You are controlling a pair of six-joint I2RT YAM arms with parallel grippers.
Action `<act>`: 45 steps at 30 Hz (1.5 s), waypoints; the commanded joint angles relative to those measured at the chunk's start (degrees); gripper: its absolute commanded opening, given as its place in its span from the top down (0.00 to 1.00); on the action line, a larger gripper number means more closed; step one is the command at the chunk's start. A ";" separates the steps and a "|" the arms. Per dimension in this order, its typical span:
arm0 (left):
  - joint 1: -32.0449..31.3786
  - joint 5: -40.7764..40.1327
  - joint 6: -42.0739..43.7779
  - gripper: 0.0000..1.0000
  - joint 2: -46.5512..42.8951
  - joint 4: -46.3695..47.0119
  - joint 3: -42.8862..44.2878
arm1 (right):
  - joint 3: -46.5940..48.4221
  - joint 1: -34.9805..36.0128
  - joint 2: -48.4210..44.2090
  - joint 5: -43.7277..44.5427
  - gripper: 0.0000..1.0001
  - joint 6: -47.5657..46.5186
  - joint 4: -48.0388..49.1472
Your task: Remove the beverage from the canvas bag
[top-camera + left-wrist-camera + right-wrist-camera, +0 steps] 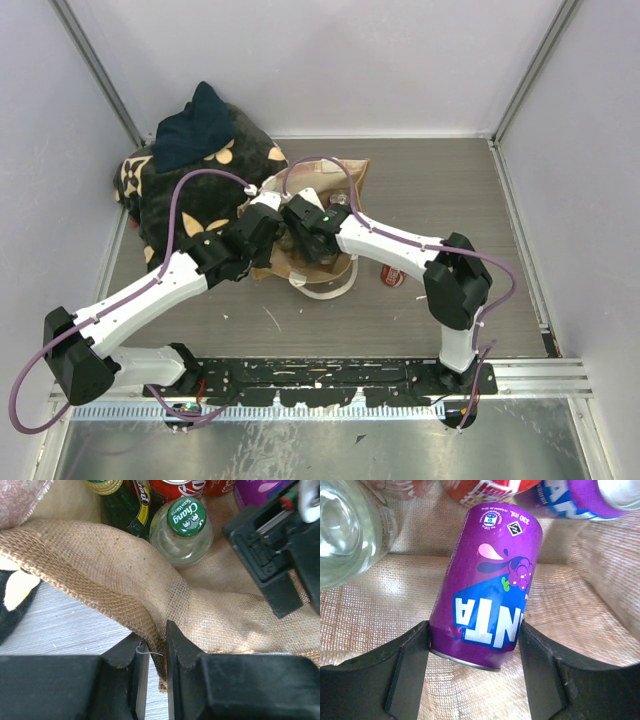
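Note:
The tan canvas bag (356,176) lies open at the table's middle with several drinks inside. My left gripper (156,637) is shut on the bag's woven rim (100,560), pinching the fabric between its fingers; it also shows in the top view (266,232). My right gripper (472,630) is inside the bag, and its fingers press both sides of a purple grape Fanta can (487,580) near the can's top. In the top view the right gripper (306,236) sits over the bag's mouth.
Inside the bag are a clear Chang bottle (184,527), a green bottle (122,505), a red cola can (175,487) and a second purple can (590,500). A red can (392,275) lies on the table right of the bag. A black flower-print bundle (190,200) sits at back left.

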 commanded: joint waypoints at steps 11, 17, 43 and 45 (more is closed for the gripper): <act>-0.03 -0.23 0.43 0.75 0.59 -0.22 1.18 | 3.52 0.15 -9.61 7.44 0.99 -2.99 4.52; 0.04 0.05 0.52 0.75 1.03 0.13 1.24 | 4.04 0.15 -10.72 6.95 1.00 -3.70 5.69; -0.01 -1.85 1.94 0.74 -0.29 2.03 1.29 | 20.69 0.15 -21.70 8.99 1.00 -6.22 1.02; 0.02 -2.13 1.92 0.74 -0.32 1.93 1.27 | 20.74 0.15 -23.35 11.61 0.99 -6.57 1.33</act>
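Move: The right hand already grips the purple can inside the canvas bag; the bag mouth's middle is about 8 cm up, 5 ahead and 2 left. From this hand, the glass bottle is some 8 cm left and 4 ahead, the nearest red can about 9 ahead and 3 left, and another purple can roughly 12 ahead and 4 right. The gripped can is some 14 cm right of the left hand, 4 ahead and 7 below. The right hand, still pinching the purple can, lifts it about 23 cm, tilting some 30 degrees. ##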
